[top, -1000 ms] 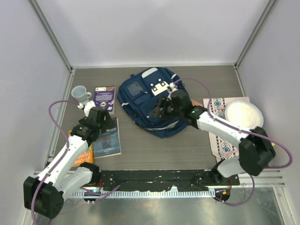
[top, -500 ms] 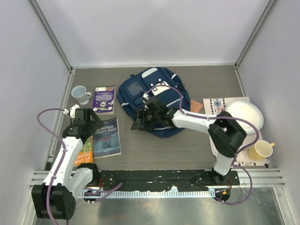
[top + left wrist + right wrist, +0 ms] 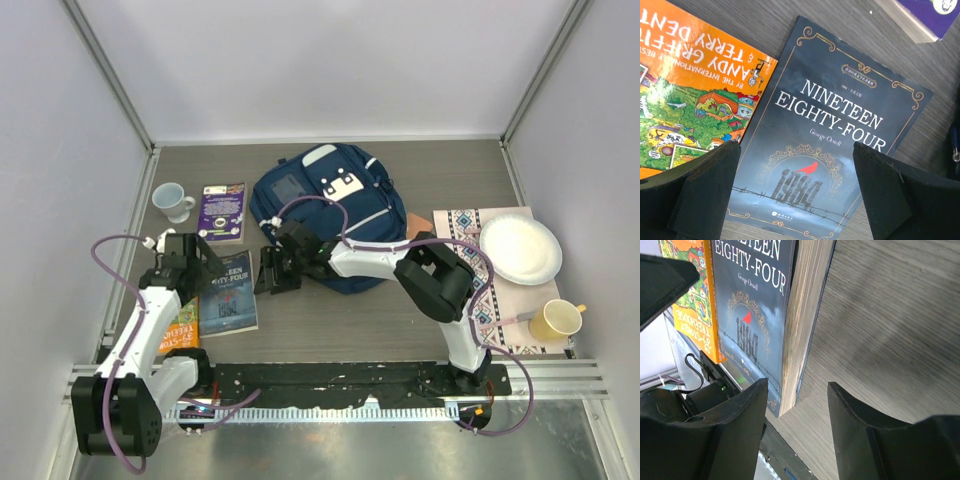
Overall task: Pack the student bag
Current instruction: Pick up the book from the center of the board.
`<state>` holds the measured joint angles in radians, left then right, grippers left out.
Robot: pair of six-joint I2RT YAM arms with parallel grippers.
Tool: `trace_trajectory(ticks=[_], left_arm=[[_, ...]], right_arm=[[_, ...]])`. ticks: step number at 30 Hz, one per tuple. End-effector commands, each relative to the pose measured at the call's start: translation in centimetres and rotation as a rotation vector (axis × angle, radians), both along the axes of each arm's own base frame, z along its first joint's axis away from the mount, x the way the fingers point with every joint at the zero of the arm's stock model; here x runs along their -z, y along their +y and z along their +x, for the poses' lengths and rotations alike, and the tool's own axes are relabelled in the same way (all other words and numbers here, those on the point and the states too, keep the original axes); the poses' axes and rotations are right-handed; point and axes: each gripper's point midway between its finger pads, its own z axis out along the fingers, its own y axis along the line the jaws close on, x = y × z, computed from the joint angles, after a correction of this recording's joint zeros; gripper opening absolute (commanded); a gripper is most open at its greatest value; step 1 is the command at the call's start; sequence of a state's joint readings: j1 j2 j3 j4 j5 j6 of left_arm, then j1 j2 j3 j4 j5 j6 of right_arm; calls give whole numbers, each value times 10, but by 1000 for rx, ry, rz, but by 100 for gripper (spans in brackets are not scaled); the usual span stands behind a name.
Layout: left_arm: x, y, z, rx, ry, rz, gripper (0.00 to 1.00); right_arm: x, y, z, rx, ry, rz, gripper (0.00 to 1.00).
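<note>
The student bag (image 3: pixel 335 205), navy with thin white stripes and a white patch, lies at the back middle of the table. A dark blue book, Nineteen Eighty-Four (image 3: pixel 229 292) (image 3: pixel 835 135) (image 3: pixel 757 300), lies flat to its front left. My left gripper (image 3: pixel 186 258) (image 3: pixel 800 200) hangs open just above that book's cover, touching nothing. My right gripper (image 3: pixel 271 270) (image 3: pixel 797 440) is low over the table at the book's right edge, open, with the page edge and near corner showing between its fingers. Nothing is held.
An orange book (image 3: pixel 178 326) (image 3: pixel 685 90) lies at the blue one's left side. A purple book (image 3: pixel 222 212) and a white mug (image 3: pixel 172 200) sit at the back left. At the right, a patterned mat (image 3: pixel 468 262) carries a white plate (image 3: pixel 520 250) and a yellow mug (image 3: pixel 558 320).
My right arm has swung left off the student bag and down to the table beside the blue book, its jaws narrowing a little. The left gripper shifted slightly downward.
</note>
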<state>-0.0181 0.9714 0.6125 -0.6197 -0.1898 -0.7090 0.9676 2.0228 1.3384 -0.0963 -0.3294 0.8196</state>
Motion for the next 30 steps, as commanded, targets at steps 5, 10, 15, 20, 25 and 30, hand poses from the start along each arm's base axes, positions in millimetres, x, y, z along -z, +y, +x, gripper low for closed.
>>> trace_trajectory(ticks=[5,10,15,20,25,30], left_arm=[[11,-7,5,5,-14,-43,100],[24,-12,5,5,1,-74,100],[34,-16,4,12,14,-95,100],[45,-22,3,26,33,-124,100],[51,-30,2,56,37,-161,100],[54,-41,3,94,28,-211,100]], right_arm=[[-11,35,6,-13,-32,61,55],[-3,41,6,-12,-18,53,50],[3,45,6,-17,-9,47,47],[6,49,6,-18,-2,47,37],[1,50,6,-23,-7,58,30],[-6,50,7,-26,-21,75,24]])
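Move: The dark Nineteen Eighty-Four book lies flat with its middle about 9 cm to the right hand's left, level with it fore and aft, some 3 cm lower. Of that book, the orange book is roughly 13 cm to the left and 5 cm nearer the base; the purple book is about 17 cm farther out and 1 cm to the left. For the left hand, the dark book's middle is 1 cm to its right and about 4 cm below. The right fingers come onto the dark book's right long edge near mid-length, one jaw over the cover and the other at the page side, after moving some 4 cm left and 2 cm down and closing from just over half open to about a quarter. The left hand, fingers staying wide open, sinks about 3 cm towards the same book, then eases about 2 cm forward over it. ##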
